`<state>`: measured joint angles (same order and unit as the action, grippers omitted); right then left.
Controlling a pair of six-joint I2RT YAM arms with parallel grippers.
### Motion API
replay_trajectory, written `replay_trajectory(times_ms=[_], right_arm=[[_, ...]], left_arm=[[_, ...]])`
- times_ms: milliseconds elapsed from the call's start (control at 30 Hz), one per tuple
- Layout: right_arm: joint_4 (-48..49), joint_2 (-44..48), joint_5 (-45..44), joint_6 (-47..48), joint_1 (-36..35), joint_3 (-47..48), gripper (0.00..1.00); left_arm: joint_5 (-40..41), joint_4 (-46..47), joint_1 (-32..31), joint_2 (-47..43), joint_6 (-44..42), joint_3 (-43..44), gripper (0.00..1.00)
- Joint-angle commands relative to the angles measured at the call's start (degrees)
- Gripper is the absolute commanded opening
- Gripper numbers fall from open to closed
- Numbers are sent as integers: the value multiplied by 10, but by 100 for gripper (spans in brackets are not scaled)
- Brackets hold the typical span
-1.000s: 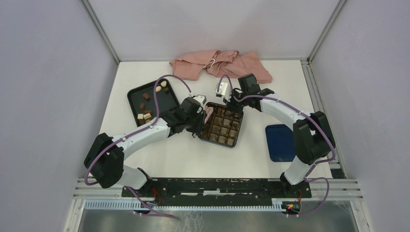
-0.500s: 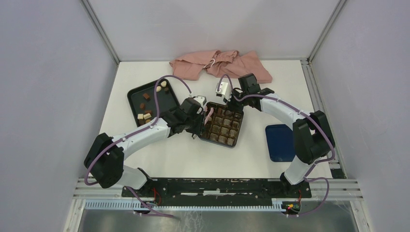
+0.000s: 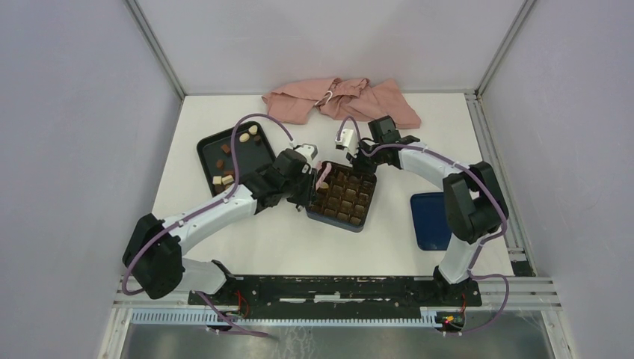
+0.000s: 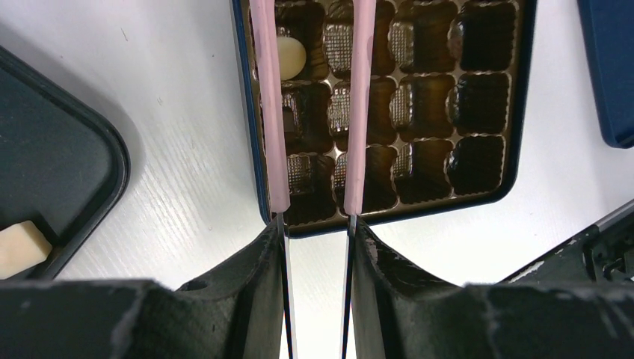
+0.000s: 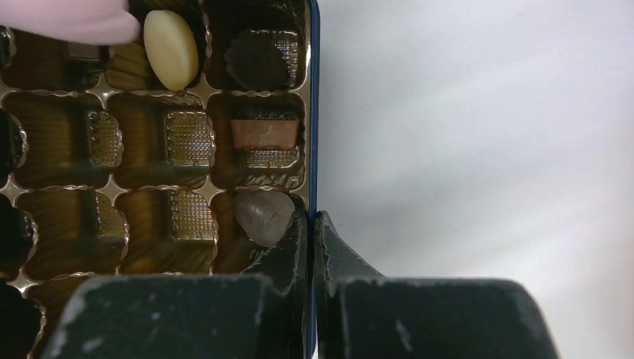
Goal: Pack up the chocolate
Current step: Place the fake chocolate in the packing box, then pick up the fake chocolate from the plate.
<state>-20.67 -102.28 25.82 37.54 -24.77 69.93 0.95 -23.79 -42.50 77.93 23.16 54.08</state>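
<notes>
The dark blue box (image 3: 369,196) with its brown gridded insert lies mid-table. My left gripper (image 3: 322,178) hangs over the box's left cells, pink fingers (image 4: 266,112) open. A cream chocolate (image 4: 291,57) rests in a cell between them, beside the left finger, ungripped. My right gripper (image 5: 310,224) is shut on the box's blue rim (image 5: 312,112) at its far edge. Near it the cells hold the cream chocolate (image 5: 170,48), a dark round one (image 5: 254,56), a light brown square (image 5: 265,133) and a greyish one (image 5: 262,213). More chocolate (image 3: 223,179) lies on the black tray (image 3: 205,142).
A dark blue lid (image 3: 431,221) lies right of the box, by the right arm's base. A crumpled pink cloth (image 3: 340,101) lies along the far wall. The tray's corner (image 4: 45,172) with a cream piece (image 4: 19,247) sits left of the box.
My left gripper has stayed in place over the box. The right arm's elbow has swung inward, its grip on the rim unchanged, and the box has turned a little.
</notes>
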Motion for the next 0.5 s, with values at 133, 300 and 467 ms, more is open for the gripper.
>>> replay_trajectory(times_ms=[133,300,467], right_arm=[[-2,-44,57,-15,13,43,2],[-11,-41,65,-16,22,50,26],[-18,4,59,-2,41,50,47]], left_arm=[[-7,8,19,-36,3,15,39],[-46,-3,68,-57,-4,3,39],[-85,-33,149,-74,-28,10,39]])
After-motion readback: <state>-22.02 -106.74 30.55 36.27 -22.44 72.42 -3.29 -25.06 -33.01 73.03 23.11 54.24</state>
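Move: The right hand is shut on the far rim of the packing box, whose middle lies about 8 cm back and 6 cm left of it, 3 cm lower; the white chocolate in the box is some 5 cm back and 12 cm left. From the left hand, which holds the tongs, the black tray's middle is about 10 cm ahead and 20 cm left, its white cube some 14 cm left and level; the box's middle is 10 cm right and 1 cm ahead, the white chocolate 5 cm ahead and 5 cm right, all roughly 10 cm below. Still pinching the far rim, the right fingers carry that side of the box down about 2 cm, the wrist tipping slightly down, then open and let go, staying astride the wall. Meanwhile the left hand keeps its hold on the spread tongs and speeds up away from the box towards the black tray, some 5 cm left, up and forward. ##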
